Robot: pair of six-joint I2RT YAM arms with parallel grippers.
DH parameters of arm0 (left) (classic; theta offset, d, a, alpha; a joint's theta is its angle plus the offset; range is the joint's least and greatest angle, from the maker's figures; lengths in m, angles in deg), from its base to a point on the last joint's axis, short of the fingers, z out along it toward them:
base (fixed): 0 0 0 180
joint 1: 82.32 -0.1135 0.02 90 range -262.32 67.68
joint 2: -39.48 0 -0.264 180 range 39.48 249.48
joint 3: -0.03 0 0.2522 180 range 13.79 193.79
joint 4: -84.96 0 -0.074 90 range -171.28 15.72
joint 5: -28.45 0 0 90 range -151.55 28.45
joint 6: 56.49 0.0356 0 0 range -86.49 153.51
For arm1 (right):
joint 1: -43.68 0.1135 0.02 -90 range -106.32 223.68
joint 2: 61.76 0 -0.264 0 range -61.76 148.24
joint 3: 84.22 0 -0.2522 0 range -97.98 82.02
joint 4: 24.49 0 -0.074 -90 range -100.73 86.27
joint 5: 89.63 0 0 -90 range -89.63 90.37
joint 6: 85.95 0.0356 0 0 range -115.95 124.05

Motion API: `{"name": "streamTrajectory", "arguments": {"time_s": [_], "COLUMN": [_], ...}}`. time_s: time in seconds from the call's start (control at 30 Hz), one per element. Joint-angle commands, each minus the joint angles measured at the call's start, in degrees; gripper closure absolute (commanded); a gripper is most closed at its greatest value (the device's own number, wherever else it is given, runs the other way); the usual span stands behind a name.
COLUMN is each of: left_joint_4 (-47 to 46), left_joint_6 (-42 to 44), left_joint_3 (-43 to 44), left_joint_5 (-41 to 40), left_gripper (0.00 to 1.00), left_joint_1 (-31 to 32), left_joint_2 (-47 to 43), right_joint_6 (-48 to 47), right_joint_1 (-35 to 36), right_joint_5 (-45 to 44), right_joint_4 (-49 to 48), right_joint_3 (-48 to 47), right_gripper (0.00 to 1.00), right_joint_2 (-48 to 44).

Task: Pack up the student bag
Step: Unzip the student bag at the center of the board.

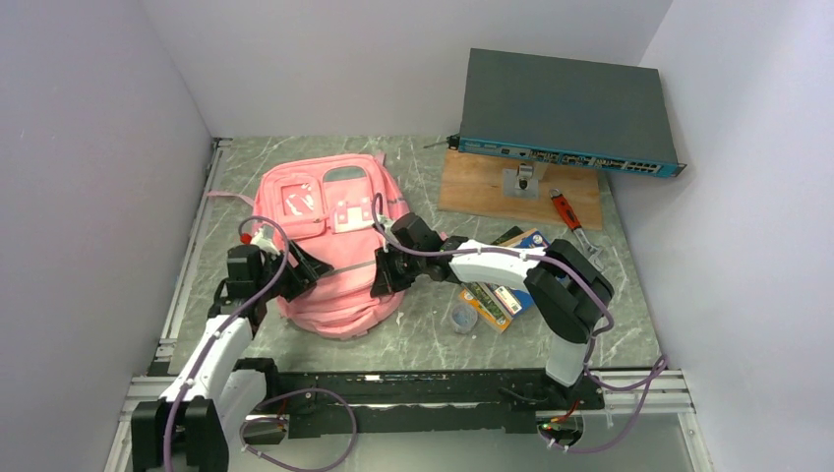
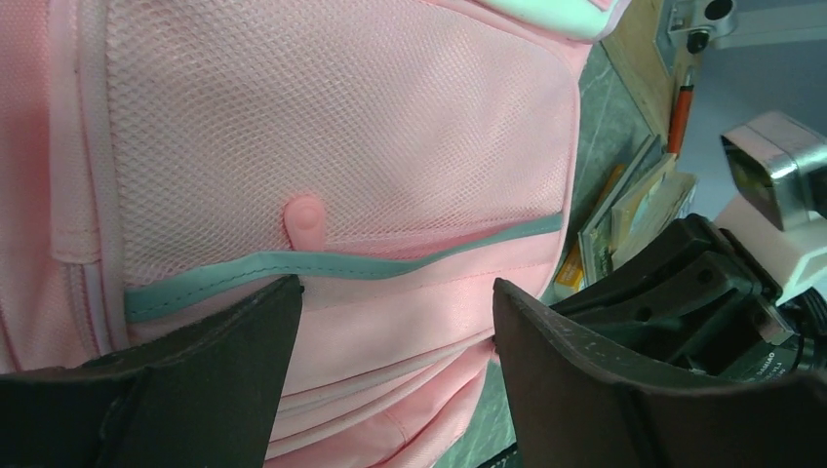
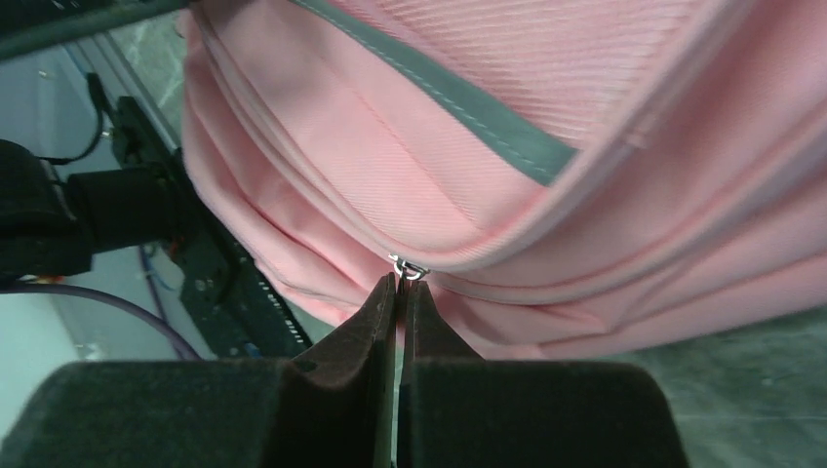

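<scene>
The student bag [image 1: 329,246], a soft pink backpack with grey-trimmed pockets, lies flat on the marble-patterned table. My left gripper [image 1: 305,267] is at its lower left side. In the left wrist view that gripper [image 2: 395,288] stands open, its fingers straddling the pink fabric [image 2: 341,127] just below the grey-trimmed mesh pocket. My right gripper [image 1: 382,280] is at the bag's lower right edge. In the right wrist view this gripper [image 3: 402,283] is shut on the small metal zipper pull [image 3: 407,267] of the bag [image 3: 488,146], and the zipper line looks closed on both sides of it.
A stack of books [image 1: 502,295] and a tape roll [image 1: 460,317] lie right of the bag, under the right arm. A wooden board [image 1: 482,182], a red-handled tool [image 1: 565,209] and a propped-up network switch [image 1: 565,113] stand at the back right. Walls close in on both sides.
</scene>
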Motion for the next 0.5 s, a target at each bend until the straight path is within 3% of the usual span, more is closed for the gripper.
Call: {"name": "streamTrajectory", "arguments": {"time_s": [0.0,0.1,0.2,0.3,0.47], "left_joint_4": [-11.8,-14.1,-13.8,-8.2,7.2], "left_joint_6": [-7.9,-8.3,-7.0,-3.4,3.9], "left_joint_3": [-1.9,-0.7,1.0,2.8,7.0], "left_joint_5": [-3.4,-5.1,-3.9,-5.2,-7.3], "left_gripper": [0.23,0.23,0.18,0.03,0.0], "left_joint_1": [7.5,10.5,10.9,10.9,10.9], "left_joint_2": [-0.4,1.3,1.3,-2.9,-9.6], "right_joint_6": [14.2,18.0,17.5,15.0,14.1], "right_joint_1": [2.3,3.7,2.7,0.9,0.0], "right_joint_5": [5.4,5.6,1.9,-1.4,-7.0], "right_joint_4": [-5.8,-11.5,-9.6,-6.9,-3.7], "right_joint_3": [-0.3,0.1,0.3,1.1,3.3], "right_gripper": [1.0,1.0,0.95,0.76,0.45], "right_joint_2": [-0.9,0.2,0.0,-2.1,-7.4]}}
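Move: The right gripper already holds the zipper pull between its shut fingertips, at the near right side of the bag. From that hand, the middle of the grey band is about 5 cm ahead and 6 cm left, and the white pouch 16 cm ahead and 5 cm left. From the left gripper, the student bag's middle is roughly 7 cm ahead, 3 cm right and 5 cm below, and the zipper pull 12 cm right and 3 cm back. Keep the left gripper open against the bag's front and push the bag about 3.5 cm to the right, then raise that hand some 3 cm. Meanwhile draw the pinched zipper pull about 2 cm left and a little back with the right gripper; then open its fingers to about half, easing back slightly right and forward, and let go of the pull. ##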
